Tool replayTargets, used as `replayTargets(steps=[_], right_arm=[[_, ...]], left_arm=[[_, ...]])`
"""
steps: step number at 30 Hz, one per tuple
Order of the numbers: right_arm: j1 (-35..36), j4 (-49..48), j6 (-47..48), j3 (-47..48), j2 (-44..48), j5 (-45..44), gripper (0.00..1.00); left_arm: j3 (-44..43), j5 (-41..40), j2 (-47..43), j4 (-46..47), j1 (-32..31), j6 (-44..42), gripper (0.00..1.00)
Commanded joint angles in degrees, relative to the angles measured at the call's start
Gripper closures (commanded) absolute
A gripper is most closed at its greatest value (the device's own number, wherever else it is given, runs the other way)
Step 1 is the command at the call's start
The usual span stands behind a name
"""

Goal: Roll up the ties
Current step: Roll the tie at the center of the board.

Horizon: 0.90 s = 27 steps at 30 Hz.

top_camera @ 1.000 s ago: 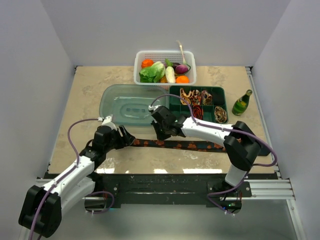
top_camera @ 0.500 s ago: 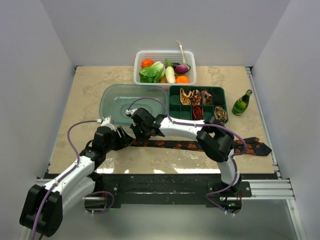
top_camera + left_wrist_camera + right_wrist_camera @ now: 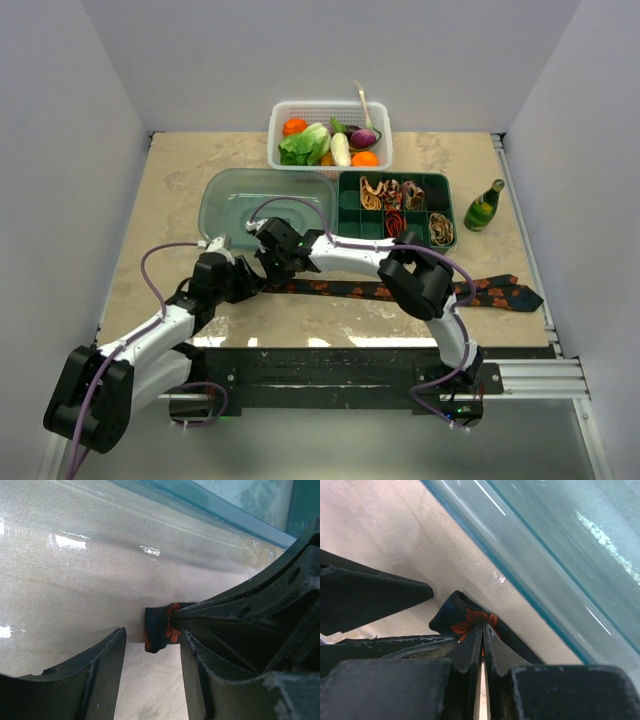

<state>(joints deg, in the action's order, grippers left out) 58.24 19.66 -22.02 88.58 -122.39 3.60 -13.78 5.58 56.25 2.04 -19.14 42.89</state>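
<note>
A black tie with orange-red motifs lies flat across the near table, its wide pointed tip at the right. My right gripper is shut on the tie's narrow left end; in the right wrist view its fingertips pinch a fold of the tie. My left gripper meets it from the left with its jaws apart. In the left wrist view the tie's folded end sits between the left gripper's fingertips, right at the right-hand one. Several rolled ties fill a green divided box.
A clear teal lid lies just behind both grippers, its edge close to the right fingers. A white basket of vegetables stands at the back. A green bottle stands at the right, next to the box.
My right gripper has moved left to meet the left gripper. The right arm has swung off the tie's wide tip, which now shows. The left jaws have narrowed.
</note>
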Motion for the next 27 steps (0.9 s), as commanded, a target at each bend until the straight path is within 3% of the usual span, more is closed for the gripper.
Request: replayTargets(steps=[1, 11, 14, 17, 27], right_arm=[[0.4, 0.5, 0.6, 1.0, -0.4, -0.2, 0.93], [0.2, 0.8, 0.3, 0.8, 1.2, 0.1, 0.93], [0.3, 0.8, 0.5, 1.2, 1.9, 0.6, 0.93], [0.2, 0.4, 0.4, 0.7, 3.2, 0.6, 0.93], [0.1, -9.6, -1.8, -9.9, 10.1, -3.5, 0.95]], left_arm=[[1.4, -0.4, 2.5, 6.7, 0.6, 0.7, 0.53], [4.4, -0.3, 4.6, 14.0, 0.7, 1.6, 0.67], [4.2, -0.7, 4.6, 14.1, 0.6, 1.0, 0.78], [3.4, -0.7, 4.7, 13.1, 0.7, -0.2, 0.98], [-2.1, 0.4, 3.9, 3.0, 0.6, -3.3, 1.0]])
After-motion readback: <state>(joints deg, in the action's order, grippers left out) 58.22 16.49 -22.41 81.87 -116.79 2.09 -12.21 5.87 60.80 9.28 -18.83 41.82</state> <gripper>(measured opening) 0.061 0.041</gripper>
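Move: The tie's near end, lying flat, is about 1 cm ahead of the left hand, 1 cm right and 2 cm below its half-open fingers. From the right hand, whose shut fingertips already rest on the tie, that end is roughly 2 cm left, level fore-and-aft and 1 cm below. The glass dish's middle lies about 16 cm ahead of the left hand and 2 cm right; the green box's, 16 cm ahead and 29 cm right. Left hand dips about 1 cm, slightly forward, and pinches the tie's end; right fingertips hold, then withdraw rightward-up. ##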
